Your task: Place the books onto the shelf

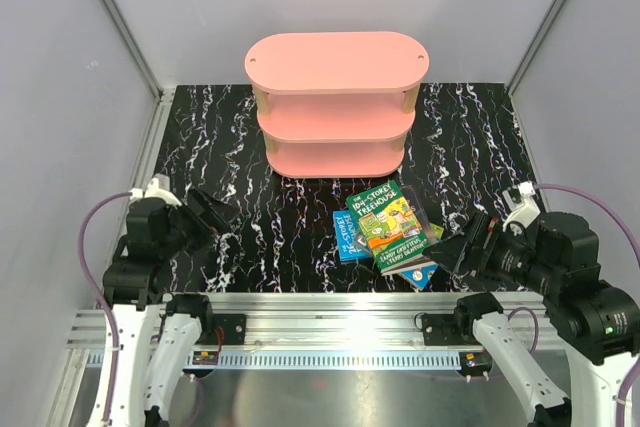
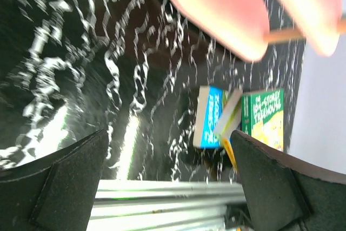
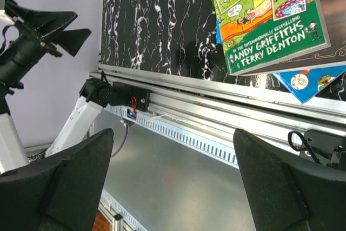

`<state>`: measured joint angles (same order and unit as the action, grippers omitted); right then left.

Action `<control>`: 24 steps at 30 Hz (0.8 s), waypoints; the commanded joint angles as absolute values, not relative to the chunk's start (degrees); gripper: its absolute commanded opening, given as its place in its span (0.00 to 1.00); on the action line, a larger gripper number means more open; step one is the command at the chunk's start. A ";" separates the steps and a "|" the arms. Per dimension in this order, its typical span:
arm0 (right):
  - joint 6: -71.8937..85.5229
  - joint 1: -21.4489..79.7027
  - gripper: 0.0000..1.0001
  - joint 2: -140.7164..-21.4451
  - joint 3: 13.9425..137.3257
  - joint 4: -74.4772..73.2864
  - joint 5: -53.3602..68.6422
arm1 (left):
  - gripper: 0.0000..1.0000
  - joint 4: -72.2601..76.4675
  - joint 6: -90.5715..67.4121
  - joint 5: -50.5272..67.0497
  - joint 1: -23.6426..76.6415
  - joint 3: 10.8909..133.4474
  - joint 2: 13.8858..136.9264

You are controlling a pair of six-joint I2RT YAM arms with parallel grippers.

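Observation:
The books lie in a loose overlapping pile on the black marbled table, in front of the pink three-tier shelf (image 1: 338, 97). On top is the green Treehouse book (image 1: 388, 226), with a blue book (image 1: 346, 238) showing at its left and another blue corner (image 1: 422, 273) at the near side. My left gripper (image 1: 207, 213) hovers open at the near left, well apart from the pile. My right gripper (image 1: 466, 244) is open just right of the pile, touching nothing. The left wrist view shows the blue book (image 2: 210, 117), the green book (image 2: 266, 116) and the shelf (image 2: 221, 9) beyond my open left gripper (image 2: 170, 182). The right wrist view has the green book (image 3: 267, 14) and a blue corner (image 3: 308, 82) above my open right gripper (image 3: 173, 182).
An aluminium rail (image 1: 330, 307) runs along the table's near edge, with both arm bases on it. Grey walls enclose the table on the left, right and back. The left arm (image 3: 32, 36) shows in the right wrist view.

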<state>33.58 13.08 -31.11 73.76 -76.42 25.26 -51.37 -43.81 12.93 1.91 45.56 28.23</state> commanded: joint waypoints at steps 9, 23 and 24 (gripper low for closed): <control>39.28 13.54 1.00 -32.43 66.54 -74.89 24.52 | 0.99 -36.76 -44.39 -3.00 36.80 55.45 60.53; 47.02 13.54 1.00 -28.22 66.71 -80.85 15.56 | 0.99 -0.45 -49.47 14.76 41.31 59.50 87.18; 47.28 13.54 1.00 -27.86 66.80 -81.29 14.77 | 0.99 -0.18 -49.92 15.55 41.40 59.85 88.14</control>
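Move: The green treehouse book, top of the loose pile, lies about 37 cm to the left hand's right, 7 cm farther out and 17 cm lower. The blue book at the pile's left edge is some 28 cm right, 6 cm ahead and 19 cm below that hand; the pink shelf's middle is about 24 cm right and 28 cm ahead, 7 cm lower. From the right hand the green book is roughly 17 cm ahead, 7 cm left and 27 cm down. The book pile is what the left hand sweeps towards: about 25 cm to the right, with some 9 cm forward and nearly as much down, swinging clockwise about 35 degrees until its wide-open fingers aim across the blue and green books, still clear of them. The right hand sinks about 4 cm and tips slightly downward, also open and empty. ##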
